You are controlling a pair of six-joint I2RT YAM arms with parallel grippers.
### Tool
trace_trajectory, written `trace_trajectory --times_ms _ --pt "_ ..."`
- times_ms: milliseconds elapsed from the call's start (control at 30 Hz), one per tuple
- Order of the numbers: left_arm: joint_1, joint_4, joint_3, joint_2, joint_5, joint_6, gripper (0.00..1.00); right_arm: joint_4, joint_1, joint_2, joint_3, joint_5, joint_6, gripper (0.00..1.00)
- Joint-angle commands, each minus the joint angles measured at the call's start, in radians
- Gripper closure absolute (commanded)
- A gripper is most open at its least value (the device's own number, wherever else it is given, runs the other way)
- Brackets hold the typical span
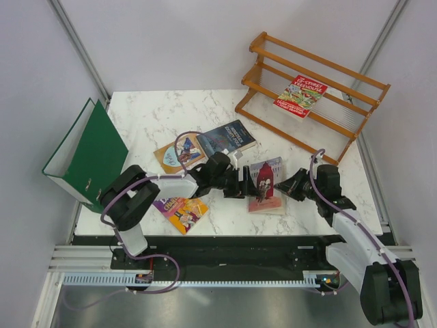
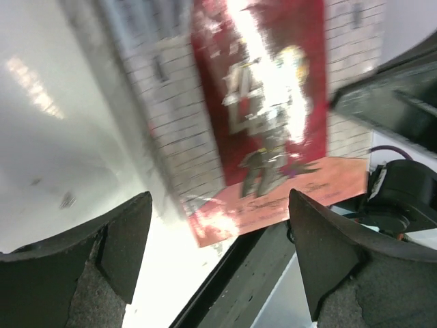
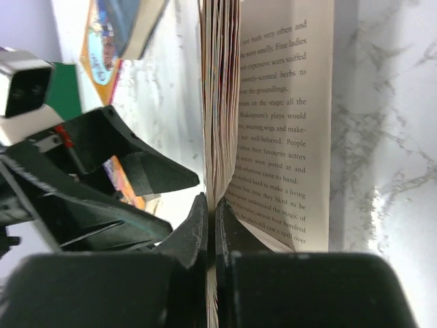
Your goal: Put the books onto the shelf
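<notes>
The pink book [image 1: 272,197] lies at the table's front centre, between my two grippers. My right gripper [image 1: 287,187] is shut on the edge of a stack of its pages [image 3: 220,123], and one printed page [image 3: 290,130] splays open beside the jaws. My left gripper [image 1: 251,183] stands open at the book's left side, with the pink cover [image 2: 266,102] just beyond its fingertips [image 2: 126,232]. The dark blue book [image 1: 229,138], the tan book [image 1: 176,154] and the purple-and-yellow book [image 1: 181,212] lie flat on the table. The red book [image 1: 300,96] rests on the shelf [image 1: 328,65].
A large green ring binder [image 1: 87,154] stands open at the left table edge. The shelf fills the back right corner. The table's front edge [image 2: 232,273] runs just under the pink book. White walls close in the table on three sides.
</notes>
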Motion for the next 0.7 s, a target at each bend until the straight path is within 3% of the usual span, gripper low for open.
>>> trace_trajectory --times_ms 0,167,433,567,667 --pt "0.028 0.098 -0.107 -0.095 -0.102 -0.033 0.12 0.025 0.005 -0.064 0.078 -0.053 0.025 1.00" --pt "0.038 0.184 -0.143 -0.114 -0.093 -0.061 0.12 0.034 0.006 -0.082 0.124 -0.097 0.065 1.00" --pt "0.038 0.613 -0.218 -0.086 -0.021 -0.157 0.15 0.046 0.006 -0.086 0.112 -0.169 0.110 1.00" --pt "0.036 0.711 -0.201 -0.062 0.024 -0.181 0.19 0.051 0.006 -0.112 0.078 -0.175 0.137 1.00" --pt "0.036 0.750 -0.181 -0.054 0.064 -0.191 0.59 0.051 0.006 -0.113 0.061 -0.180 0.130 1.00"
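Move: The red-and-grey book stands raised between the hands. Its middle is about 5 cm to the left hand's right, level with it, and roughly 4 cm left of the right fingers, which already pinch its right edge, and about 2 cm below them. From the left hand the dark blue book lies some 16 cm ahead and 9 cm left, about 5 cm lower; from the right hand the shelf's middle is roughly 30 cm ahead and 12 cm right. Still pinching the book's right edge, the right hand lifts it about 7 cm, drifting a little left with a slight roll. The open left hand first backs off some 3 cm to the left, then swings up and back right, ending about 6 cm higher and 2 cm farther forward, its fingertips tipping up some 20 degrees towards level as the fingers come astride the book's left edge and start to close. ##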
